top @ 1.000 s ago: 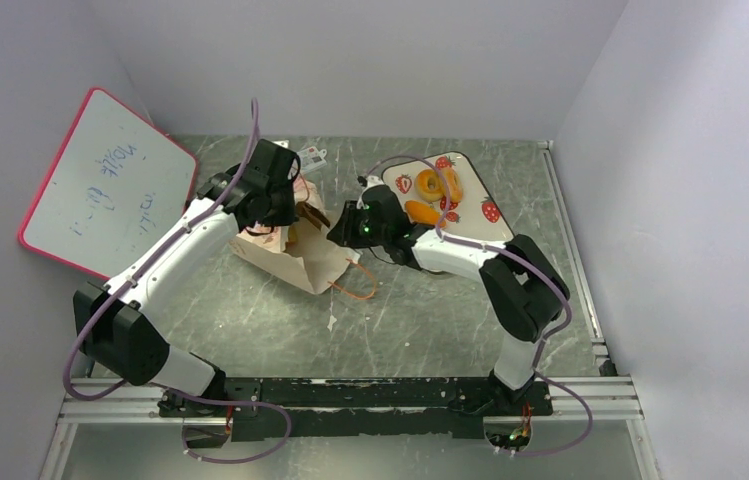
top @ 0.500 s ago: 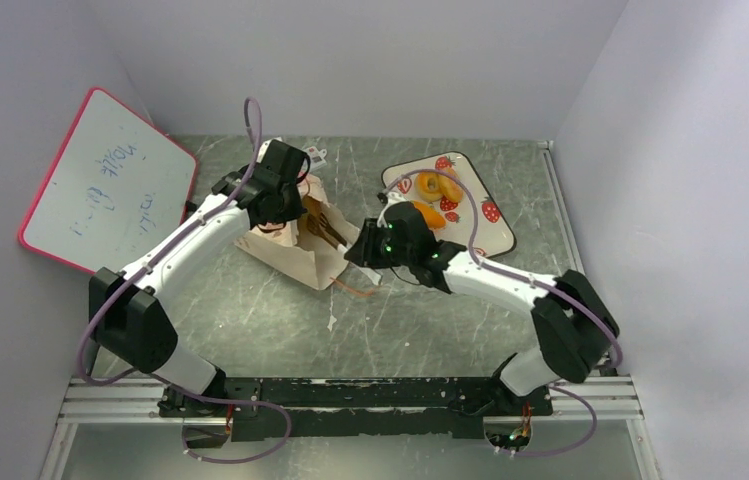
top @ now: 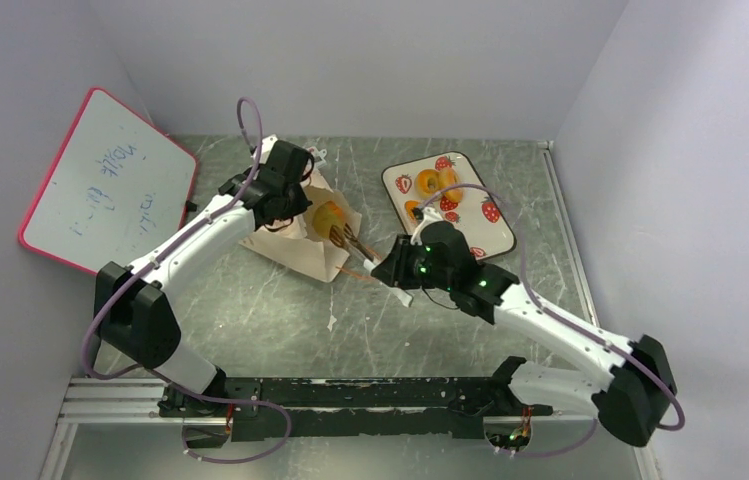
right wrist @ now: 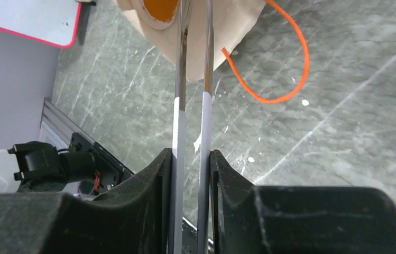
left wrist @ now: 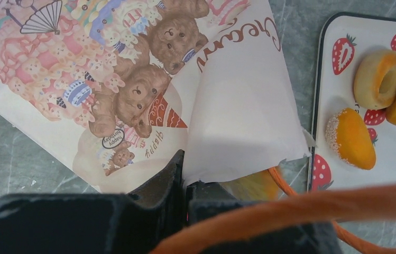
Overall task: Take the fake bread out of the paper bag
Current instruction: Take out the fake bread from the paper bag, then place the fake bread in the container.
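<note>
The paper bag [top: 300, 252] lies on its side, its mouth towards the tray. My left gripper [top: 288, 203] is shut on the bag's upper edge; the left wrist view shows the jaws [left wrist: 185, 182] pinching the paper [left wrist: 132, 79]. My right gripper [top: 400, 272] is shut on metal tongs [top: 360, 245], whose tips reach a round yellow-orange piece of fake bread [top: 328, 217] at the bag's mouth. In the right wrist view the tongs [right wrist: 193, 79] run between my fingers [right wrist: 192, 153] up to that bread [right wrist: 159, 8]. It also shows under the bag's flap [left wrist: 251, 185].
A white strawberry-printed tray [top: 470, 175] at the back right holds two ring bagels [left wrist: 379, 78] and an orange loaf [left wrist: 350, 138]. An orange cord handle [right wrist: 291, 69] trails on the table. A pink-framed whiteboard [top: 105, 185] leans at the left. A small tag card [top: 315, 155] lies behind the bag.
My right arm has drawn back towards the near right with the tongs, and the yellow-orange bread now shows at the bag's mouth. My left gripper has stayed on the bag's edge.
</note>
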Available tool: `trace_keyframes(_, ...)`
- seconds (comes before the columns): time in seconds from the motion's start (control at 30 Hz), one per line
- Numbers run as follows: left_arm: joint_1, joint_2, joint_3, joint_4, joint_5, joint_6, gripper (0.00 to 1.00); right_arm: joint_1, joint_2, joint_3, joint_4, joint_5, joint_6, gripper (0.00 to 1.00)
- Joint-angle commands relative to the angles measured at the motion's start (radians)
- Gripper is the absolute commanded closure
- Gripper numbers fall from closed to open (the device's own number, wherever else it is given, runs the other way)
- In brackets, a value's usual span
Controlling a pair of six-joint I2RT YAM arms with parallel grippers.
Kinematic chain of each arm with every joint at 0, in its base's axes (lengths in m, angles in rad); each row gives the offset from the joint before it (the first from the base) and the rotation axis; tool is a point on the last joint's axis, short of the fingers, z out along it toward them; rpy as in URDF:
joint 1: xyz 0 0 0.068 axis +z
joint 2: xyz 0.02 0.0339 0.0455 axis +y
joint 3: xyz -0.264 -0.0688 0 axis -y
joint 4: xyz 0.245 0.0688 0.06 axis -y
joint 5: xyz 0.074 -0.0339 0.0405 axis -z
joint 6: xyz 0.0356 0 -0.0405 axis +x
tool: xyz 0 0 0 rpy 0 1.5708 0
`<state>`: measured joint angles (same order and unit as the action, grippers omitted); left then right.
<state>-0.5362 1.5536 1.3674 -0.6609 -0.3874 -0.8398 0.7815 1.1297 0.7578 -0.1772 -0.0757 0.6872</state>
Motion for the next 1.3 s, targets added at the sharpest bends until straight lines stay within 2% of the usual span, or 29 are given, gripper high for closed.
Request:
trace_keyframes(0.0, -0.005, -0.019, -0.052, 0.043, -0.024, -0.022, 0.93, 0.005, -0.137, 0.026, -0.121, 0.101, 0.035, 1.00)
trace_keyframes(0.33, -0.005, -0.091, -0.140, 0.078, -0.010, 0.001, 0.93, 0.005, -0.303, 0.128, -0.341, 0.399, 0.126, 1.00)
trace_keyframes(0.6, -0.004, -0.136, -0.157, 0.097, 0.030, 0.059, 0.93, 0.004, -0.301, 0.180, -0.496, 0.665, 0.184, 1.00)
trace_keyframes(0.73, -0.005, -0.158, -0.162, 0.103, 0.046, 0.086, 0.93, 0.004, -0.287, 0.199, -0.569, 0.748, 0.228, 1.00)
trace_keyframes(0.9, -0.003, -0.184, -0.188, 0.117, 0.072, 0.098, 0.93, -0.001, -0.263, 0.197, -0.624, 0.818, 0.251, 1.00)
trace_keyframes(1.27, -0.004, -0.222, -0.203, 0.121, 0.091, 0.131, 0.93, -0.026, -0.211, 0.092, -0.635, 0.831, 0.289, 1.00)
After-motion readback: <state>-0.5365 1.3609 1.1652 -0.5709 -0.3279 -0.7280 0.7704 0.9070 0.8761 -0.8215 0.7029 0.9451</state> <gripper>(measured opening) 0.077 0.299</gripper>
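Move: The tray's middle lies about 17 cm ahead of the right hand, 14 cm to its right and 15 cm below; the orange bread on it is some 16 cm ahead and 7 cm right, the round bread 23 cm ahead and 9 cm right. The paper bag's middle is about 13 cm ahead and 21 cm left. From the left hand, the tray is roughly 3 cm ahead, 37 cm right and 17 cm below. Right hand arcs some 17 cm right, up then down, swinging tong-held bread clockwise over tray; left eases bag back. ##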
